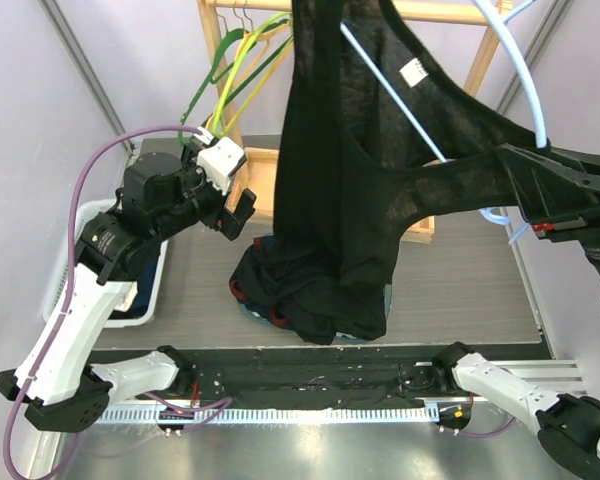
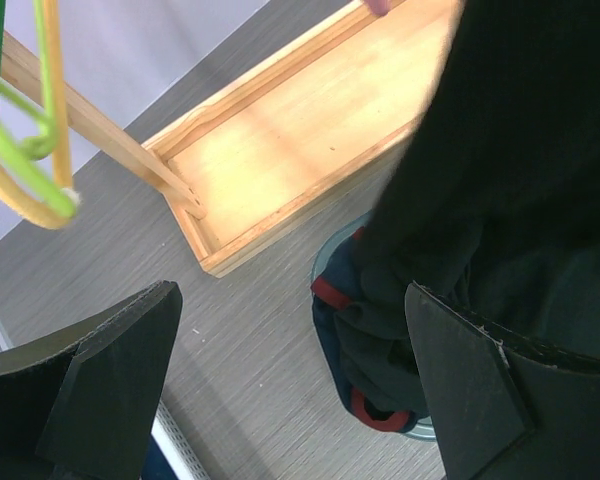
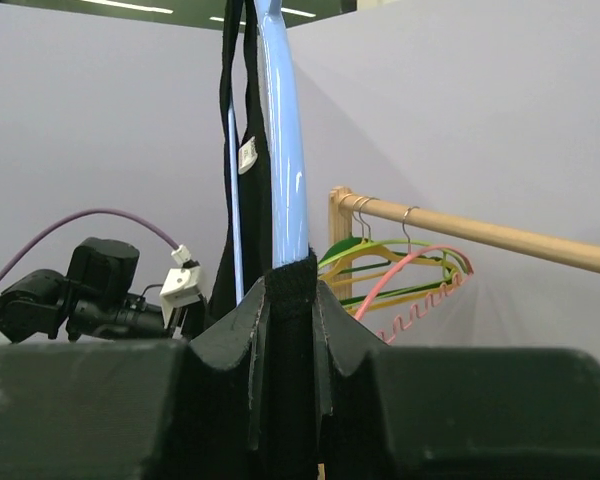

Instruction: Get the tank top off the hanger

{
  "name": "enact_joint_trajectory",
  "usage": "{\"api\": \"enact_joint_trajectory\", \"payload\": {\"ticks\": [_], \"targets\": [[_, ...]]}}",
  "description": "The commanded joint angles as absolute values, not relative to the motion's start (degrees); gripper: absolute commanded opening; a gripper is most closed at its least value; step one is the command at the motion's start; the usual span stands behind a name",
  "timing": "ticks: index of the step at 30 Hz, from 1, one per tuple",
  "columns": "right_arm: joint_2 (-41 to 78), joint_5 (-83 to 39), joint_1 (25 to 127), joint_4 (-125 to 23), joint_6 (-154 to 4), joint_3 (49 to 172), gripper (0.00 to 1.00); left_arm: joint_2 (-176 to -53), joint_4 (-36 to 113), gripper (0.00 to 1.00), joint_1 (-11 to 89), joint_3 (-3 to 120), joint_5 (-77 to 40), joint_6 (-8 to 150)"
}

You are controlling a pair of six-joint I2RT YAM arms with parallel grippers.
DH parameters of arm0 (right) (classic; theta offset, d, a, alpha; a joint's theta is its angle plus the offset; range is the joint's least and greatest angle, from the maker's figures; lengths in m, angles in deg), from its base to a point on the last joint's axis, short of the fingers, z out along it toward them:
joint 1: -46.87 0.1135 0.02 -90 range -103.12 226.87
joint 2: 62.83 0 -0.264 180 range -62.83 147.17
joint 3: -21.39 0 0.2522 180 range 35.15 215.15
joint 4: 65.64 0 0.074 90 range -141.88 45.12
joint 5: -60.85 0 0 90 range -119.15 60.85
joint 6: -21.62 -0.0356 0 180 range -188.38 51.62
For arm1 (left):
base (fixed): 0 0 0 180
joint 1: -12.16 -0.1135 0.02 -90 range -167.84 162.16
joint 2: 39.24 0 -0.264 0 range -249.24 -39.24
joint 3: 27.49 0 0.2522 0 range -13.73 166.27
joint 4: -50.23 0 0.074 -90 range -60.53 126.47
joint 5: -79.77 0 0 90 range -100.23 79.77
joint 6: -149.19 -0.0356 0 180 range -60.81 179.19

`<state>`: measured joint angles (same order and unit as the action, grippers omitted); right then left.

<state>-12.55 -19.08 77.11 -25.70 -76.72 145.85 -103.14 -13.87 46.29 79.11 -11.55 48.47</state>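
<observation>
A black tank top [image 1: 350, 150] hangs on a light blue hanger [image 1: 525, 80] high over the table, its hem trailing down to the surface. My right gripper [image 1: 507, 162] is shut on one shoulder strap [image 3: 290, 330], which wraps the hanger's blue arm [image 3: 285, 150] between the fingers. My left gripper [image 1: 238, 215] is open, left of the garment's lower part and not touching it. In the left wrist view the left gripper [image 2: 288, 295] has only tabletop and part of the dark, red-trimmed clothes in view between its fingers, and the black cloth [image 2: 520, 120] sits to the right.
A pile of dark clothes [image 1: 280, 285] with red trim [image 2: 332, 293] lies under the tank top. Behind stands a wooden rack with its base tray [image 2: 280, 130], and green and yellow hangers [image 1: 230, 80] and a pink hanger [image 3: 410, 275] hang on its rail [image 3: 480, 235]. A white basket [image 1: 145, 300] stands at left.
</observation>
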Motion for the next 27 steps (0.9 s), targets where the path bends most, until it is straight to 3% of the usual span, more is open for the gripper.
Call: {"api": "enact_joint_trajectory", "payload": {"ticks": [1,8,17,27], "targets": [[-10.98,-17.28,77.2,-29.11,-79.02,146.07,0.01,-101.47,-11.78,1.0,45.65,79.26,-13.13,49.35],[-8.7,-15.97,77.2,-27.63,-77.18,146.34,0.01,-99.54,-13.18,1.0,45.03,78.73,-13.22,49.43],[-12.82,-11.84,77.2,-19.98,-73.13,135.27,0.01,-90.58,-18.98,1.0,45.03,73.72,-14.17,44.7],[-16.6,-4.55,77.11,-12.95,-68.74,128.67,0.01,-87.66,-17.4,1.0,44.68,82.86,-21.98,49.43]]}}
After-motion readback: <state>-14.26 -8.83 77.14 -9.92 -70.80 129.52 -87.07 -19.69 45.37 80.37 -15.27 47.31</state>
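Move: The dark clothes pile in the bin, over which the right hand is bringing the tank top on its blue hanger, lies about 8 cm ahead of that hand, 17 cm to its left and some 60 cm below. The rack's wooden shelf is about 20 cm farther out than the pile. From the empty left hand the pile is roughly 6 cm back, 10 cm to the right and 32 cm down; the hangers left on the rack are some 18 cm straight ahead at its height. The tank top and its blue hanger, still pinched together near the hanger's right end, are brought down about 16 cm towards the clothes pile by the right hand, which also eases forward and left and tips some 30 degrees, so its upward-slanting fingers come about level. The left hand, wide open, draws back, then also left and up towards the end, about 11 cm in all, clearing the space beside the garment. ##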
